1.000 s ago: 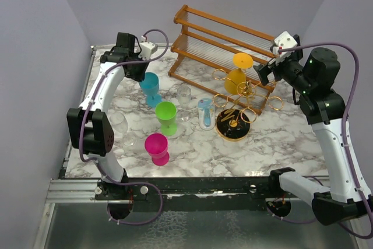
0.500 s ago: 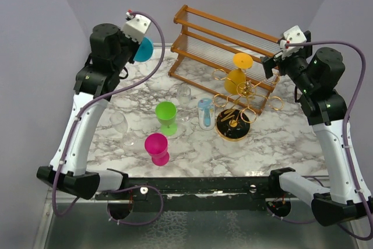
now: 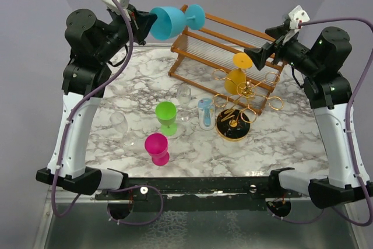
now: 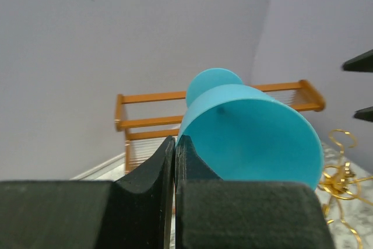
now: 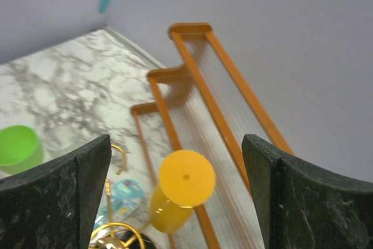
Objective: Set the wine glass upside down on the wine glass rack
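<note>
My left gripper (image 3: 145, 21) is raised high over the table's back left and shut on the rim of a blue wine glass (image 3: 175, 21). The glass lies on its side with its foot pointing right. In the left wrist view the two fingers (image 4: 175, 144) pinch the wall of the blue wine glass (image 4: 250, 126). The gold wine glass rack (image 3: 242, 102) stands right of centre and carries a yellow glass (image 3: 237, 77) upside down. My right gripper (image 3: 264, 56) hovers open just above and right of it, with the yellow glass (image 5: 180, 185) below its jaws (image 5: 175, 144).
A brown wooden shelf rack (image 3: 221, 42) stands at the back behind the gold rack. On the marble top are a green glass (image 3: 166, 115), a pink glass (image 3: 156, 146), two clear glasses (image 3: 184, 96) (image 3: 119, 123) and a pale blue patterned cup (image 3: 205, 113).
The left arm has lifted the blue glass off the table, swung it up and to the right, and tipped it sideways. The right gripper has risen slightly.
</note>
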Available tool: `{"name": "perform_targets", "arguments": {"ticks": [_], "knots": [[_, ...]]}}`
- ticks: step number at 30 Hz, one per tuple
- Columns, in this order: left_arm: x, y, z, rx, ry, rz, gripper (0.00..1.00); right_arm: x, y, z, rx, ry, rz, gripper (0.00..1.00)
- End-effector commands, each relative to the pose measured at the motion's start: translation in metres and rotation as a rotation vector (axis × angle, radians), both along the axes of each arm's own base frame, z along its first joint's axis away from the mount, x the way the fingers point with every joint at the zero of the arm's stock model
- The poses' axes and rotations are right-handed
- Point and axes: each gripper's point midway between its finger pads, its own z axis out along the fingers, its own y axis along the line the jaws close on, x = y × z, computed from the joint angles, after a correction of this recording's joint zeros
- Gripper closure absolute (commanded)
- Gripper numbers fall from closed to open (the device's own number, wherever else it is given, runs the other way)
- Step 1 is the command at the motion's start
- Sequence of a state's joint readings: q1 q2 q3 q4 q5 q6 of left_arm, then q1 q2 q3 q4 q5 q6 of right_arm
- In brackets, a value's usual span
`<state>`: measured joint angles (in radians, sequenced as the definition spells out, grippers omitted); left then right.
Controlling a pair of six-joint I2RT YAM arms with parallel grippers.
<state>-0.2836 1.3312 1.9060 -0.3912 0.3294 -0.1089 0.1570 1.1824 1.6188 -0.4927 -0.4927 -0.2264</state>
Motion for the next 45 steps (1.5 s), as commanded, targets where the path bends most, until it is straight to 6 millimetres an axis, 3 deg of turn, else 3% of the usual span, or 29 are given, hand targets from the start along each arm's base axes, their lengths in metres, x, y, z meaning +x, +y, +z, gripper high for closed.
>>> {"name": "perform_targets", "arguments": {"ticks": [1, 11, 15, 26, 32, 38, 41, 45], "knots": [[-0.011, -0.039, 0.007, -0.142, 0.056, -0.239, 1.00, -0.012, 0.042, 0.001, 0.162, 0.126, 0.248, 0.10], [-0.003, -0.056, -0.010, -0.185, 0.122, -0.316, 1.00, 0.008, 0.084, -0.002, 0.367, 0.287, 0.350, 0.23], [-0.005, -0.062, -0.015, -0.193, 0.139, -0.349, 1.00, 0.021, 0.090, -0.004, 0.389, 0.304, 0.330, 0.23], [-0.007, -0.071, -0.025, -0.184, 0.155, -0.382, 1.00, 0.027, 0.096, -0.005, 0.392, 0.294, 0.350, 0.28], [-0.006, -0.077, -0.025, -0.173, 0.149, -0.389, 1.00, 0.028, 0.101, -0.010, 0.413, 0.330, 0.344, 0.48], [-0.003, -0.082, -0.028, -0.157, 0.142, -0.376, 1.00, 0.033, 0.100, -0.016, 0.429, 0.356, 0.303, 0.77], [-0.001, -0.084, -0.031, -0.144, 0.142, -0.372, 1.00, 0.039, 0.096, -0.019, 0.447, 0.372, 0.256, 0.98], [-0.003, -0.085, -0.035, -0.127, 0.137, -0.372, 0.97, 0.049, 0.085, -0.020, 0.458, 0.360, 0.159, 0.99]]}}
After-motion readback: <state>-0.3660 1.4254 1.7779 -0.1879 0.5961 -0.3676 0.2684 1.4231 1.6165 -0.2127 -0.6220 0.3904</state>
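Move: The left hand already holds the blue wine glass by its bowl rim in the air. The glass's foot, which the right hand goes for, lies about 14 cm right, 5 cm ahead and 3 cm below the left hand, and some 19 cm left, 9 cm ahead and 5 cm above the right. From the right hand, the yellow glass is about 8 cm ahead, 3 cm left, 22 cm down; the wooden rack is 18 cm ahead, 4 cm left, 28 cm down. Leftward some 10 cm and a little forward goes the open right hand to the glass's foot, its left side rolling up and its fingers tipping down about 20 degrees each; it pauses there and then shuts to pinch the foot. Meanwhile the left hand, still gripping the rim, carries the glass about 8.5 cm right and some 4.5 cm down, turning clockwise. ##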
